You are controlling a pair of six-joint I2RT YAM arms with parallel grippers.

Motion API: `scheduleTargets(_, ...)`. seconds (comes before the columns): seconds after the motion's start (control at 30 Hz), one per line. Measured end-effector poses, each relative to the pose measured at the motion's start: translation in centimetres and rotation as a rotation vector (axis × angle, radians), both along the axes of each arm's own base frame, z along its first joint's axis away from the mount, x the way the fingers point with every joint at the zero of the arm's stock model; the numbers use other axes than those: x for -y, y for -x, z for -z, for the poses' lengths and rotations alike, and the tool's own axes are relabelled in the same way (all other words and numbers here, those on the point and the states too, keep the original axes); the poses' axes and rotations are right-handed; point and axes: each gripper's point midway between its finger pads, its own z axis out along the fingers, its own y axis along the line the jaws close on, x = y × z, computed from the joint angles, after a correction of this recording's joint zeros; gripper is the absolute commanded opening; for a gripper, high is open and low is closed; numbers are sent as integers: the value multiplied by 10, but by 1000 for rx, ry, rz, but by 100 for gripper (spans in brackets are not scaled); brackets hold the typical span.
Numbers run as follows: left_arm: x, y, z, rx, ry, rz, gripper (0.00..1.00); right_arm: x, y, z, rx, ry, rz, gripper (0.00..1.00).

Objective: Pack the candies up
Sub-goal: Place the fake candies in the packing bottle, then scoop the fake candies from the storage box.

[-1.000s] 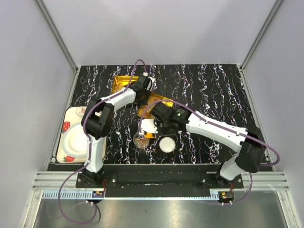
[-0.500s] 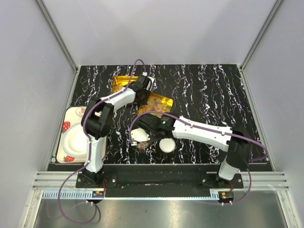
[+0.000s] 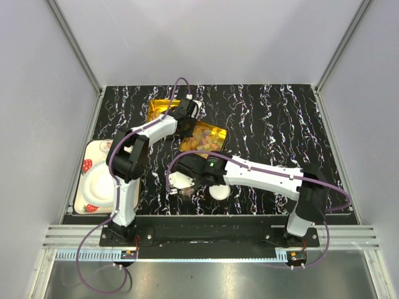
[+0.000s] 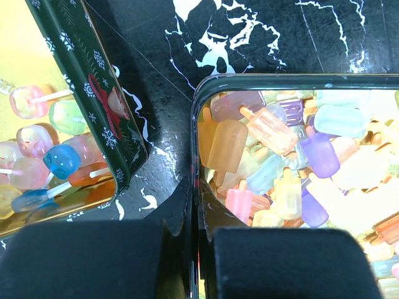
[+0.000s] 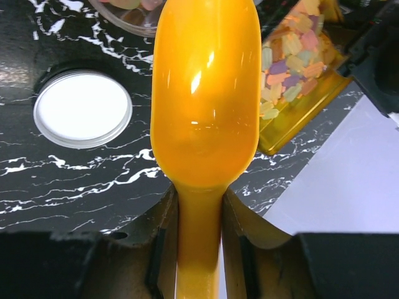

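The candies (image 4: 274, 149) are small pastel popsicle-shaped pieces that fill the open gold tin (image 3: 215, 132). My left gripper (image 4: 194, 193) is shut on that tin's wall, at its far left corner (image 3: 186, 119). My right gripper (image 5: 199, 205) is shut on the handle of the yellow-orange scoop (image 5: 206, 93). No candies show in the scoop's bowl. The bowl hangs near a clear jar (image 5: 124, 15) with a few candies in it. In the top view my right gripper (image 3: 187, 177) covers most of the jar. The tin's candies (image 5: 293, 56) lie to the scoop's right.
A round white lid (image 3: 218, 190) lies just right of the jar. A second gold tin, which holds lollipop-shaped candies, sits behind the left gripper. A strawberry-patterned tray (image 3: 87, 167) with a white bowl stands at the table's left edge.
My right arm has swung the scoop away from the gold tin, towards the near left, and now holds it by the jar. The left arm has stayed on the tin.
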Motion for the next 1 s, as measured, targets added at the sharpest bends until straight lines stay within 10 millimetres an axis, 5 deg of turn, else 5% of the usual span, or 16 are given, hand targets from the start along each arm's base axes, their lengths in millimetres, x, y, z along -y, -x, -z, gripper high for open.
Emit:
scheduleTargets(0.2,-1,0,0,-1,2,-2,0,8,-13,-17,30,-35,34,0)
scheduleTargets(0.47,-1,-1,0,-1,3,-2,0,63,-65,-50,122,-91,193,0)
scheduleTargets(0.7,-1,-1,0,-2,6,-1,0,90,-100,-36,206,7,251,0)
scheduleTargets(1.0,-1,-1,0,-2,8,0,0,82,-135,-6,269,135,240,0)
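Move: My right hand holds the empty yellow spoon. From it, the candy box I'm going back to lies about 15 cm ahead, 2 cm left and some 14 cm down. The bottle is about 9 cm left, 4 cm back and 11 cm below; its lid is 3 cm right, 5 cm back and 16 cm below. My left hand pinches the box's left rim, with the box's middle 4 cm back, 6 cm right, just below; the lollipop box is 7 cm ahead and 9 cm left. I swing the spoon away from the bottle and towards the candy box with my right hand, going forward about 13 cm and right 8 or 9, first climbing some 5 cm, then sinking most of that again over the last half. My wrist turns about 15 degrees clockwise and tips the fingers up and forward as much, grip unchanged, while my left fingers keep still, pinching the box rim. ##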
